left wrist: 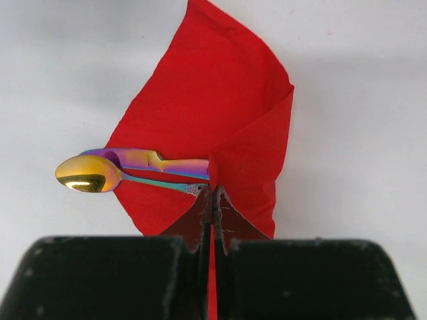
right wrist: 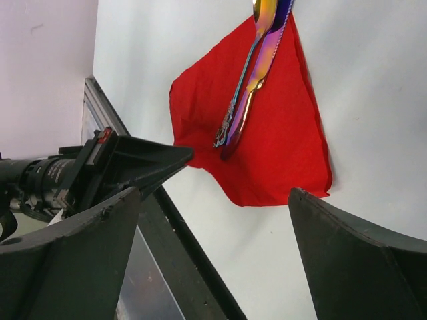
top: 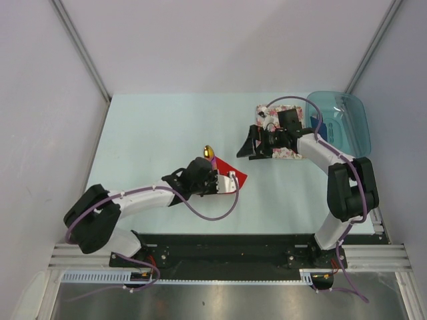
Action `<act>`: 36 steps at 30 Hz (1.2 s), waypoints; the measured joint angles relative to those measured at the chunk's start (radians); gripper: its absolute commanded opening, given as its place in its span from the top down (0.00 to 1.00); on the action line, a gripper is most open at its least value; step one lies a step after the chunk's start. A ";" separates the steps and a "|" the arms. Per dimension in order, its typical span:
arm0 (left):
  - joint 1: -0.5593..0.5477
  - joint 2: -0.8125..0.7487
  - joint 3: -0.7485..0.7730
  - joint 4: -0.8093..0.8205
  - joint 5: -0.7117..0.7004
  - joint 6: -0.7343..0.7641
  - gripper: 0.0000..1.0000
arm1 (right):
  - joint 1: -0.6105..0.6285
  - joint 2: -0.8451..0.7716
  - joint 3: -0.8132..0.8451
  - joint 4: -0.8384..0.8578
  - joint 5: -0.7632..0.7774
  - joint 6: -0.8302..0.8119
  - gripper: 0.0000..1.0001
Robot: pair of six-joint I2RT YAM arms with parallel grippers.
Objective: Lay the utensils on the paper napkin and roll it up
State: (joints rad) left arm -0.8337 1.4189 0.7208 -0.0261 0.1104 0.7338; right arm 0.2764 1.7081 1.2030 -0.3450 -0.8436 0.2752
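Observation:
The red paper napkin point(top: 235, 175) lies on the table in front of the left arm. A spoon with a gold head point(top: 209, 152) and a slim iridescent knife point(left wrist: 152, 160) lie side by side on it, the spoon head point(left wrist: 87, 175) sticking out past its edge. My left gripper point(left wrist: 213, 195) is shut on a raised fold of the red napkin point(left wrist: 220, 100), next to the utensil handles. My right gripper point(top: 248, 143) is open and empty, held above the table to the right of the napkin. Its wrist view shows the napkin point(right wrist: 267, 147) and both utensils point(right wrist: 248, 87) ahead of it.
A white floral-print napkin point(top: 288, 153) lies under the right arm's wrist. A clear blue plastic container point(top: 343, 123) stands at the back right. The table's near edge rail point(right wrist: 173, 247) runs along the arm bases. The left gripper's finger point(right wrist: 143, 160) shows in the right wrist view.

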 measured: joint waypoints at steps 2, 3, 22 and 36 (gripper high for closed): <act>0.013 0.016 0.008 0.000 0.002 0.000 1.00 | 0.003 0.008 0.000 0.000 -0.005 0.003 0.07; 0.019 0.025 0.011 0.001 0.003 0.000 1.00 | 0.004 0.012 0.000 0.000 -0.008 0.005 0.09; 0.079 0.136 0.058 0.002 0.016 0.000 1.00 | 0.078 0.127 -0.083 0.024 -0.108 0.078 0.58; 0.085 0.182 0.073 0.028 0.005 0.000 1.00 | 0.141 0.169 -0.129 0.123 -0.154 0.185 0.72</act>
State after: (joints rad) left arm -0.7490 1.6005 0.7937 0.0017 0.1150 0.7338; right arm 0.4171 1.8774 1.0740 -0.2218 -0.9977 0.4606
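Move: The folded-over napkin's right end lies about 12 cm back, 6 cm left and 13 cm below the open right hand. It is some 6 cm right, 2 cm back and 5 cm below the shut left hand, which already holds the napkin's near edge. The spoon and knife are centred about 7 cm ahead, 1 cm left and 5 cm below the left hand. Right hand swings back, down and left some 11 cm towards the fold, half-closing; left lowers its pinched edge forward. ##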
